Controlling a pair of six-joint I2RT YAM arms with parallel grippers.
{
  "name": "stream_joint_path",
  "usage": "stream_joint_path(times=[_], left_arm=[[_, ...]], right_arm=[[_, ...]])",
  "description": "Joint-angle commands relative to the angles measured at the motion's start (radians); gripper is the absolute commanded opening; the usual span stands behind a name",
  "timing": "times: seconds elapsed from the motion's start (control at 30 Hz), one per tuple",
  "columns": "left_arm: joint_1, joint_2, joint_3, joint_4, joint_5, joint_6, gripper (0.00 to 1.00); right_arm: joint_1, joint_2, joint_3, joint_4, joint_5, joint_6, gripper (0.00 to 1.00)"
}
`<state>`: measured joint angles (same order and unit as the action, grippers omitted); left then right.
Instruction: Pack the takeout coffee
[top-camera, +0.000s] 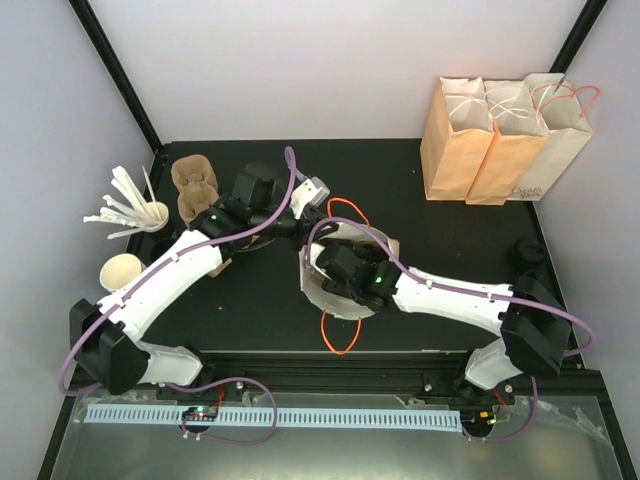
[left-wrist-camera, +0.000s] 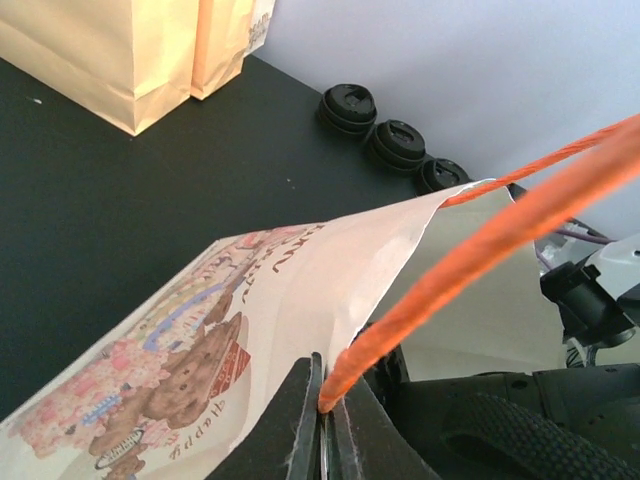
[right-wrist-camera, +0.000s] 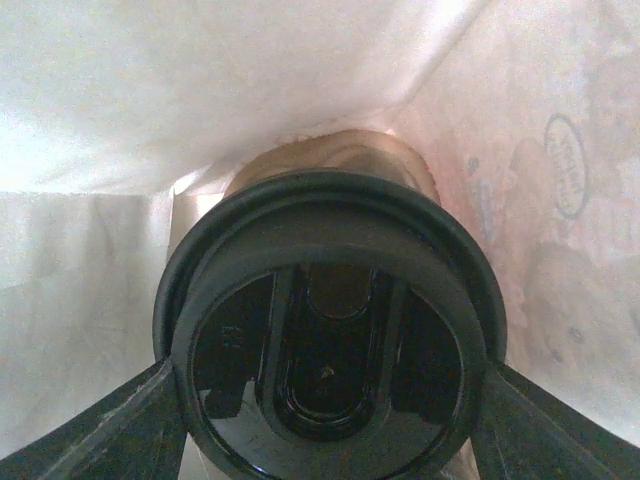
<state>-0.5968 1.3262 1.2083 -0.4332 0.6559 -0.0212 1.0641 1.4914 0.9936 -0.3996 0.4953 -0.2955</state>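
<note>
The takeout coffee (right-wrist-camera: 330, 330) fills the right wrist view: its round black lid faces the camera, and my right gripper (right-wrist-camera: 328, 378) is shut on it, one finger (right-wrist-camera: 110, 430) against each side. Cup and gripper are inside a white paper bag (right-wrist-camera: 150, 110) that stands upright mid-table (top-camera: 318, 288). In the top view the right gripper (top-camera: 342, 262) reaches into the bag's mouth and the cup is hidden. My left gripper (left-wrist-camera: 328, 405) is shut on the bag's rim, where the orange handle (left-wrist-camera: 480, 240) is attached. The bag's bear-printed side (left-wrist-camera: 200, 350) shows beside it. From above, the left gripper (top-camera: 322, 212) is at the bag's upper edge.
Three upright paper bags (top-camera: 500, 140) stand at the back right. Loose black lids (left-wrist-camera: 398, 140) lie near the right wall. Brown cup carriers (top-camera: 195, 185), a cup of white stirrers (top-camera: 150, 212) and another cup (top-camera: 122, 270) are at the left. The bag's other orange handle (top-camera: 340, 335) trails toward the front edge.
</note>
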Motion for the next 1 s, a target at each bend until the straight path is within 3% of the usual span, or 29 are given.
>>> stream_joint_path(times=[0.0,0.1,0.23,0.37,0.53,0.73,0.8,0.97], left_arm=[[0.002,0.017,0.052,0.019,0.067,-0.055,0.06],[0.007,0.022,0.060,0.017,0.080,-0.069,0.14],[0.039,0.014,0.065,0.055,0.097,-0.149,0.63],[0.125,0.003,0.051,0.171,0.159,-0.296,0.88],[0.235,-0.003,0.026,0.379,0.206,-0.505,0.91],[0.323,0.083,-0.046,0.603,0.172,-0.648,0.91],[0.332,0.137,-0.019,0.585,0.171,-0.662,0.91],[0.331,0.252,0.109,0.361,0.145,-0.564,0.90]], right_arm=[[-0.035,0.017,-0.040,0.084,0.010,-0.028,0.62],[-0.042,0.024,-0.051,0.095,0.017,-0.036,0.62],[-0.051,0.030,-0.051,0.089,0.011,-0.026,0.61],[-0.075,0.030,-0.046,0.072,-0.008,-0.003,0.61],[-0.125,0.036,-0.006,0.017,-0.092,0.039,0.61],[-0.157,0.097,0.111,-0.139,-0.126,0.092,0.61],[-0.167,0.119,0.148,-0.186,-0.141,0.114,0.61],[-0.239,0.156,0.234,-0.289,-0.218,0.165,0.61]])
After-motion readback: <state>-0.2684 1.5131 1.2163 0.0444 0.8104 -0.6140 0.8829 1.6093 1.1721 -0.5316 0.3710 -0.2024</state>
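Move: The left fingers are shut on the paper bag's far-left rim, beside the far orange handle, whose loop stands roughly 4 cm to the right and 3 cm ahead. The bag's middle is about 6 cm back, 5 cm right and 14 cm below that hand; the loose cup carrier lies some 23 cm left, 8 cm ahead and 26 cm down. The right hand already grips a lidded cup inside the bag, whose middle is about 4 cm back and 2 cm right of it. Forward and leftward the left hand leaves the bag: its fingers open wide, letting go of the rim, and it travels about 13 cm forward, rising over 6 cm before sinking most of that again, its fingers swinging forward and levelling out. Meanwhile the right hand keeps its hold on the lidded cup inside the bag and carries it some 5 cm forward and slightly right, turning about 10 degrees clockwise. ##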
